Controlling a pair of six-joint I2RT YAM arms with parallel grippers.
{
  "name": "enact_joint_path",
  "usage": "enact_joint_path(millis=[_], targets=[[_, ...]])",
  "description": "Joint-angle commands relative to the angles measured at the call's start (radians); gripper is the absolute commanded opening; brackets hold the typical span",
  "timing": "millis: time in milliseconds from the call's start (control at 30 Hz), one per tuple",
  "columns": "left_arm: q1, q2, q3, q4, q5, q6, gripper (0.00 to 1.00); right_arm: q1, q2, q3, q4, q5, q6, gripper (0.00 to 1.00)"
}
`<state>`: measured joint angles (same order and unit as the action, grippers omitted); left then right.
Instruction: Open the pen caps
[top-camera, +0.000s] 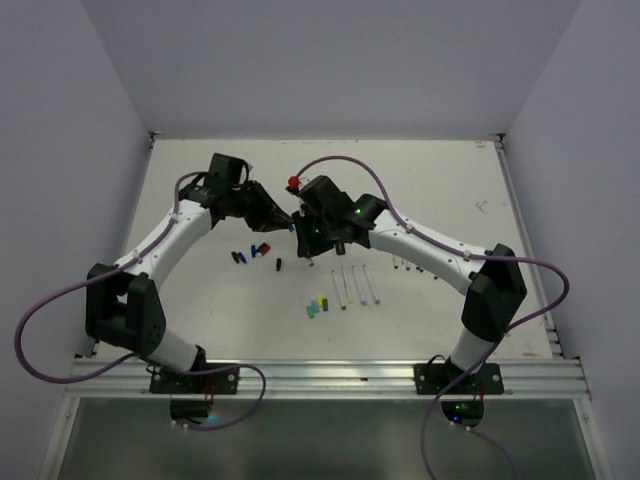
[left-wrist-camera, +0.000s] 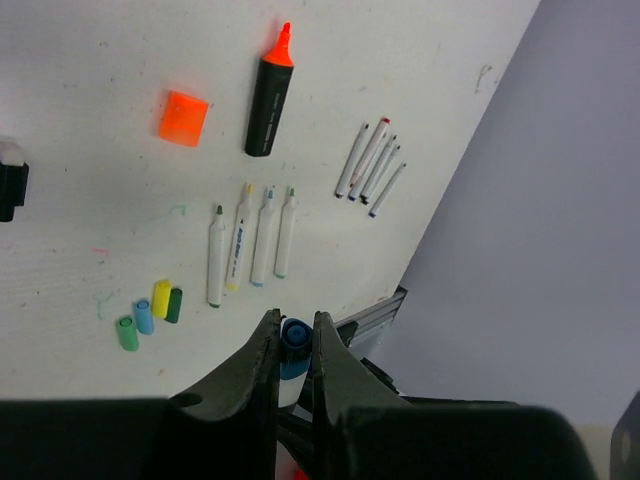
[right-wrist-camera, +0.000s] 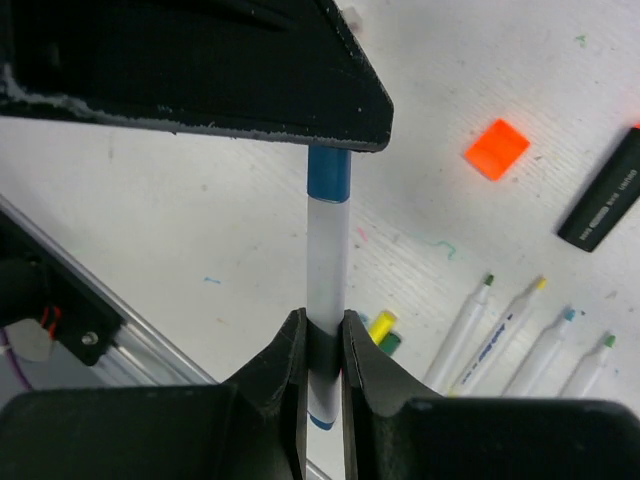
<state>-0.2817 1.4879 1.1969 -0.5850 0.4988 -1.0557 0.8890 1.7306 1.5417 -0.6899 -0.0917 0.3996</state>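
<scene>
A white-barrelled pen (right-wrist-camera: 327, 260) with a blue cap (right-wrist-camera: 328, 180) is held above the table between both grippers. My left gripper (left-wrist-camera: 295, 325) is shut on the blue cap (left-wrist-camera: 295, 336), seen end-on between its fingertips. My right gripper (right-wrist-camera: 324, 325) is shut on the barrel's lower part. In the top view the two grippers meet, left (top-camera: 283, 217) and right (top-camera: 304, 226). Several loose pen caps (left-wrist-camera: 150, 313) in green, blue and yellow lie on the table, with an orange cap (left-wrist-camera: 184, 118) further off. Several uncapped white pens (left-wrist-camera: 250, 240) lie side by side.
A black marker (left-wrist-camera: 270, 100) with a bare orange tip lies beside the orange cap. Several thin pens (left-wrist-camera: 370, 165) lie near the table's right edge. More small caps (top-camera: 252, 254) in blue, red and black sit left of centre. The aluminium rail (top-camera: 330, 375) runs along the near edge.
</scene>
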Motion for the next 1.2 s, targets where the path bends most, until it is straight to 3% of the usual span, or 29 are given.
enact_joint_path(millis=[0, 67, 200, 367, 467, 533, 567, 633, 667, 700, 767, 800, 867, 1033, 1167], targets=[[0.033, 0.049, 0.115, 0.053, -0.06, -0.031, 0.0, 0.034, -0.062, -0.06, -0.184, 0.035, -0.073, 0.0], [0.044, 0.032, 0.068, 0.149, 0.008, -0.015, 0.0, 0.03, -0.086, -0.08, -0.168, -0.055, -0.077, 0.0], [0.056, -0.069, -0.135, 0.673, 0.197, -0.039, 0.0, -0.073, -0.159, -0.204, -0.024, -0.335, 0.025, 0.0], [0.056, -0.195, -0.331, 0.871, 0.279, -0.044, 0.0, -0.168, -0.174, -0.253, 0.211, -0.641, 0.16, 0.0], [0.056, -0.277, -0.422, 1.032, 0.311, -0.035, 0.0, -0.179, -0.144, -0.268, 0.363, -0.802, 0.325, 0.0], [0.058, -0.316, -0.431, 0.987, 0.302, 0.011, 0.0, -0.179, -0.138, -0.302, 0.589, -0.897, 0.45, 0.0], [0.07, -0.319, -0.428, 0.943, 0.297, 0.023, 0.0, -0.179, -0.141, -0.316, 0.63, -0.89, 0.494, 0.0], [0.079, -0.31, -0.395, 0.871, 0.279, 0.063, 0.0, -0.185, -0.143, -0.284, 0.49, -0.815, 0.432, 0.0], [0.081, -0.299, -0.364, 0.691, 0.232, 0.101, 0.0, -0.186, -0.144, -0.261, 0.396, -0.772, 0.316, 0.0], [0.081, -0.266, -0.329, 0.589, 0.2, 0.2, 0.0, -0.2, -0.144, -0.22, 0.201, -0.717, 0.262, 0.0], [0.075, -0.23, -0.251, 0.298, 0.109, 0.29, 0.0, -0.223, -0.166, -0.23, 0.087, -0.557, 0.165, 0.0], [0.073, -0.212, -0.249, 0.248, 0.089, 0.348, 0.0, -0.249, -0.183, -0.241, 0.004, -0.48, 0.138, 0.0], [0.065, -0.215, -0.293, 0.197, 0.069, 0.384, 0.0, -0.265, -0.222, -0.268, -0.06, -0.305, 0.057, 0.0], [0.003, -0.29, -0.424, 0.189, 0.035, 0.384, 0.0, -0.329, -0.285, -0.39, -0.168, -0.108, -0.011, 0.0], [-0.144, -0.279, -0.488, 0.209, -0.026, 0.33, 0.0, -0.361, -0.292, -0.472, -0.169, 0.003, -0.056, 0.0]])
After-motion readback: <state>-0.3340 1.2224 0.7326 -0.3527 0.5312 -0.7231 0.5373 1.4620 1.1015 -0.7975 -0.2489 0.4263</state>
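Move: The left hand grips the blue cap, still on the pen, and is bound for the loose centre caps: the light green cap lies about 12 cm back, 4 cm right and 18 cm below, the light blue cap 1 cm farther out and 1 cm farther right of it, the yellow cap 9 cm back and 7 cm right of the hand. The right hand holds the barrel; the row's rightmost green-tipped pen is roughly 3 cm ahead, 16 cm right and 17 cm down, its light-blue-tipped neighbour 3 cm ahead, 13 cm right. Up and slightly back go both hands after a small dip rightward, the left rising about 8 cm as its fingers tip up nearly 40 degrees, the right backing and rising some 5 cm while rolling and tipping down. Then they part: the left swings down and back towards the loose caps, the right sweeps right and down to the open pens, both grips staying shut. ##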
